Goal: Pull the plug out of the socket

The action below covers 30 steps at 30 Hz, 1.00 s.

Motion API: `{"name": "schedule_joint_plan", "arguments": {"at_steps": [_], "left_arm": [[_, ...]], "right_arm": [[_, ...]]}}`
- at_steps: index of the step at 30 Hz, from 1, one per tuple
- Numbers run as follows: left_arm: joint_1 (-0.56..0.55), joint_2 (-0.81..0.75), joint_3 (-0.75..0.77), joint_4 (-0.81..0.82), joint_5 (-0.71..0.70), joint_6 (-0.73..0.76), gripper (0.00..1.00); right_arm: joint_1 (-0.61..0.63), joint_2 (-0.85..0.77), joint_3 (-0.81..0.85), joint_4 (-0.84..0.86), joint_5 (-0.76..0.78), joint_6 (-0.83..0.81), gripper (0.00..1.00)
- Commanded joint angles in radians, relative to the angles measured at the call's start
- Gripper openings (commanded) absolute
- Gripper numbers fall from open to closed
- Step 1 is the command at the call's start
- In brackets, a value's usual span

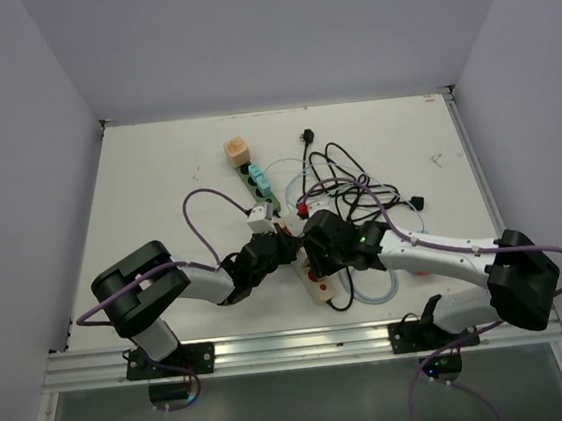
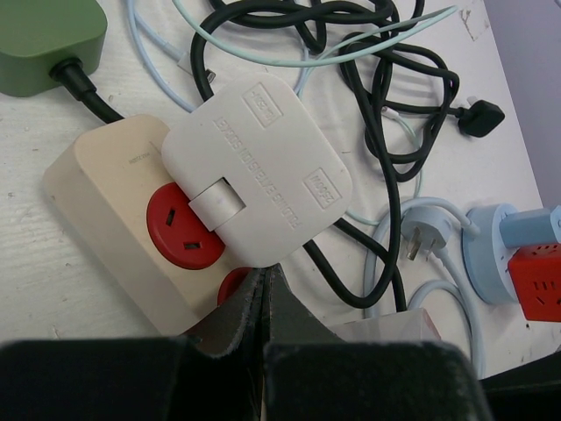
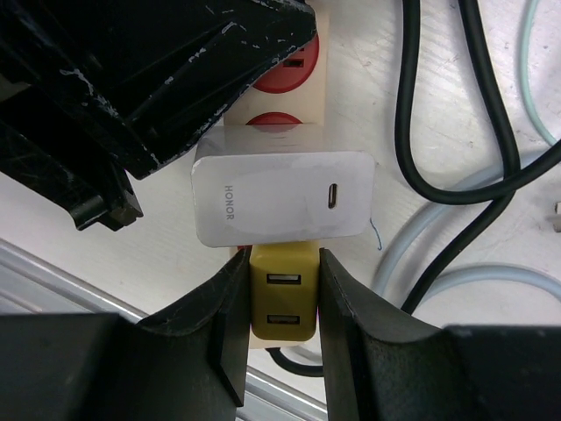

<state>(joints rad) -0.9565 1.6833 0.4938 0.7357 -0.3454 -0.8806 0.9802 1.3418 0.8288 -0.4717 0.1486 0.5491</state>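
Note:
A cream power strip (image 2: 101, 206) with red sockets (image 2: 180, 230) lies near the table's front edge, partly under both arms in the top view (image 1: 320, 282). Three chargers are plugged into it: a yellow two-port USB plug (image 3: 282, 303) and, right beside it, a white charger (image 3: 285, 197), with a larger white one farther along. My right gripper (image 3: 282, 260) is shut on the sides of the yellow plug. My left gripper (image 2: 265, 279) is shut with nothing between its tips, which rest on the strip just below the larger white charger. The left gripper's black body (image 3: 131, 79) looms at the upper left of the right wrist view.
A tangle of black cables (image 1: 351, 191) and pale blue cord (image 2: 438, 289) lies behind and to the right of the strip. A green strip (image 1: 259, 188) and a peach block (image 1: 238, 152) sit farther back. A metal rail (image 1: 295, 345) borders the near edge.

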Motion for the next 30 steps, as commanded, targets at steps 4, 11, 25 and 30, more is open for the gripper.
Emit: {"name": "schedule_joint_plan", "arguments": {"at_steps": [4, 11, 25, 30], "left_arm": [[-0.002, 0.088, -0.046, -0.332, -0.063, 0.046, 0.0], [-0.002, 0.089, -0.044, -0.335, -0.063, 0.046, 0.0], [-0.005, 0.095, -0.034, -0.351, -0.067, 0.046, 0.0], [-0.005, 0.093, -0.034, -0.349, -0.067, 0.046, 0.0]], "right_arm": [[-0.162, -0.165, -0.051, 0.252, -0.348, 0.084, 0.0], [-0.199, -0.155, -0.056, 0.26, -0.389, 0.084, 0.0], [0.021, -0.098, 0.121, 0.068, -0.084, 0.011, 0.0], [-0.001, -0.145, 0.104, 0.048, -0.069, 0.008, 0.0]]}}
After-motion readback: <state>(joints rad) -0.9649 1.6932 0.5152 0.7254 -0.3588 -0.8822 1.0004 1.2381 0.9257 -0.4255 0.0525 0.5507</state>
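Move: The yellow plug is already between the right hand's fingers, still in its power strip socket, which lies about 3 cm below and 1 cm ahead and left. From this hand the white HONOR charger sits some 4 cm ahead, 1 cm left and 2 cm lower; the square white adapter is roughly 12 cm ahead, 4 cm left and 2 cm lower. From the left hand the plug is about 8 cm back, 4 cm right and 2 cm higher. The yellow plug, kept in the right hand's grip, is first rocked about 1.5 cm to the right as the hand's top tips right by some 10 degrees, then eased back. The right hand then pulls it quickly up about 7 cm and to the left, away from its socket. The left hand stays put, closed fingertips still on the strip between adapter and charger. ##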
